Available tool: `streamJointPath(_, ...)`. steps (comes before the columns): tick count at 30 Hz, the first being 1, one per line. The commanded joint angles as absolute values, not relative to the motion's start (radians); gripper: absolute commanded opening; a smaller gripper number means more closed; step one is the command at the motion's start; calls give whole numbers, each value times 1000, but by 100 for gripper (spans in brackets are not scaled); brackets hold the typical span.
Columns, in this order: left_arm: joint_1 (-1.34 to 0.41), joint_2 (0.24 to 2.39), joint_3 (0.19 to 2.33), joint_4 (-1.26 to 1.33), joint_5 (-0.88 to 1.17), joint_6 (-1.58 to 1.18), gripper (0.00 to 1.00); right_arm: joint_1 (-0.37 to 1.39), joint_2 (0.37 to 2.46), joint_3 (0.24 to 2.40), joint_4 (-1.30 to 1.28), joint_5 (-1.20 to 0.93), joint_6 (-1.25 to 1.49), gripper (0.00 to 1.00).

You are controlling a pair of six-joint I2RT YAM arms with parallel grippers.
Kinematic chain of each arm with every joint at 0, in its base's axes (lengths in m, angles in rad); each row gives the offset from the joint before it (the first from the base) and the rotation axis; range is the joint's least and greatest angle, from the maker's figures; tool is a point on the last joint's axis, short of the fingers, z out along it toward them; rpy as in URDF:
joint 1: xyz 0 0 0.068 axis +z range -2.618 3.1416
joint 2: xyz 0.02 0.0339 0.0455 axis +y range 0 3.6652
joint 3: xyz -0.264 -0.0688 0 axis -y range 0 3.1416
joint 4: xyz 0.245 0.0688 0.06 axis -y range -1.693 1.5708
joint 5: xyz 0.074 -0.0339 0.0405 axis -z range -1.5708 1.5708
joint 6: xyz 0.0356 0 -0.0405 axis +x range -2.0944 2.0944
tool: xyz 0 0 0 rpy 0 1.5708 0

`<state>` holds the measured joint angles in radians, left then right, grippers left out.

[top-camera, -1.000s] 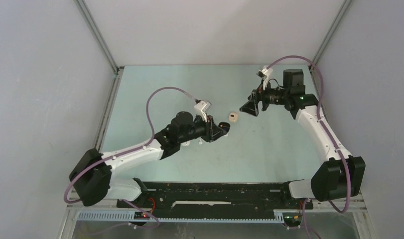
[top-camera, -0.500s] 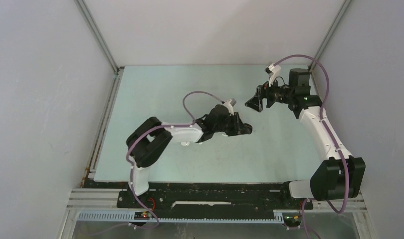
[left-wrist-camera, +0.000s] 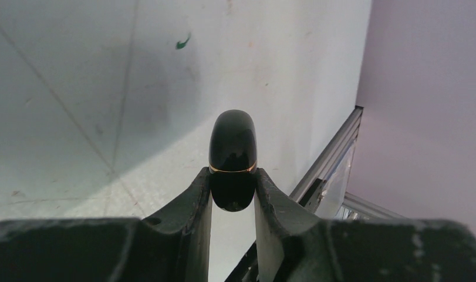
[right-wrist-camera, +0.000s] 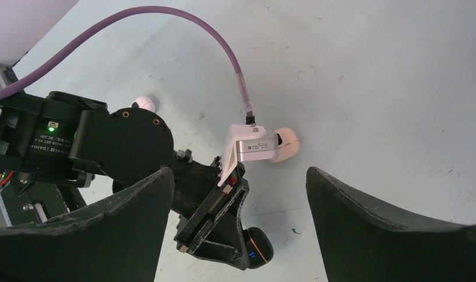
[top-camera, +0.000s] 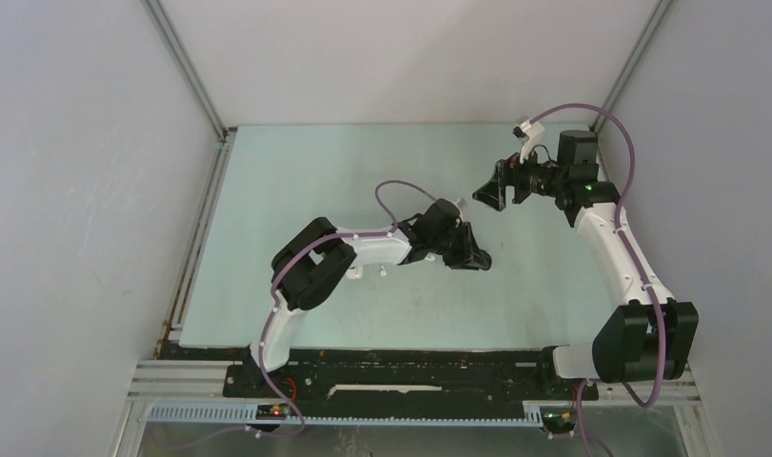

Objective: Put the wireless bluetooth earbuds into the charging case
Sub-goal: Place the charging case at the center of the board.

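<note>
My left gripper is shut on a glossy black charging case with a thin gold seam; its lid looks closed. In the right wrist view the same black case pokes out beyond the left fingers and shows a small blue light. In the top view the left gripper is right of the table's middle. My right gripper hangs above and behind it, wide open and empty. A tiny white piece, possibly an earbud, lies under the left arm.
A beige pebble-like case lies on the table, half hidden behind the left wrist camera. A white rounded case peeks out behind the left arm and shows in the top view. A metal frame rail edges the pale green table.
The left arm has swung right and forward across the table with the black case, and now covers the beige case in the top view. The right gripper drew back a little, still open.
</note>
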<state>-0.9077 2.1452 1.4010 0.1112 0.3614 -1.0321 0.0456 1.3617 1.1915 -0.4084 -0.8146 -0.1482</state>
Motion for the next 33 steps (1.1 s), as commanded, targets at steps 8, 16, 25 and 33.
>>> streamJointPath(8, -910, 2164, 1446, -56, 403, -1001, 31, 41, 1360, 1195, -376, -811, -146, 86)
streamJointPath(16, -909, 2125, 1456, -180, 367, -919, 43, 39, 1365, 1195, -379, -819, -147, 86)
streamJointPath(25, -901, 2025, 1463, -374, 248, -753, 50, 37, 1368, 1194, -380, -827, -147, 86)
streamJointPath(33, -891, 1749, 1353, -504, -49, -637, 52, 35, 1365, 1195, -384, -832, -150, 86)
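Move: The black charging case is still pinched in the left fingers. The bare patch of board it is taken to lies about 2 cm back, 1 cm left and 4 cm below that hand. The loose white earbud is some 11 cm left and 2 cm ahead of the left hand, and the pink case about 12 cm ahead and 7 cm left, both on the board. From the idle right hand, the patch is roughly 10 cm back, 8 cm left and 23 cm down. The black case is lowered about 3 cm by the left hand, with a slight drift back and left, onto the open board. The fingers then spread and let go of it, and the empty hand draws off about 7 cm to the left towards the white earbud, lifting towards the end while the fingers tip some 25 degrees steeper downward. ##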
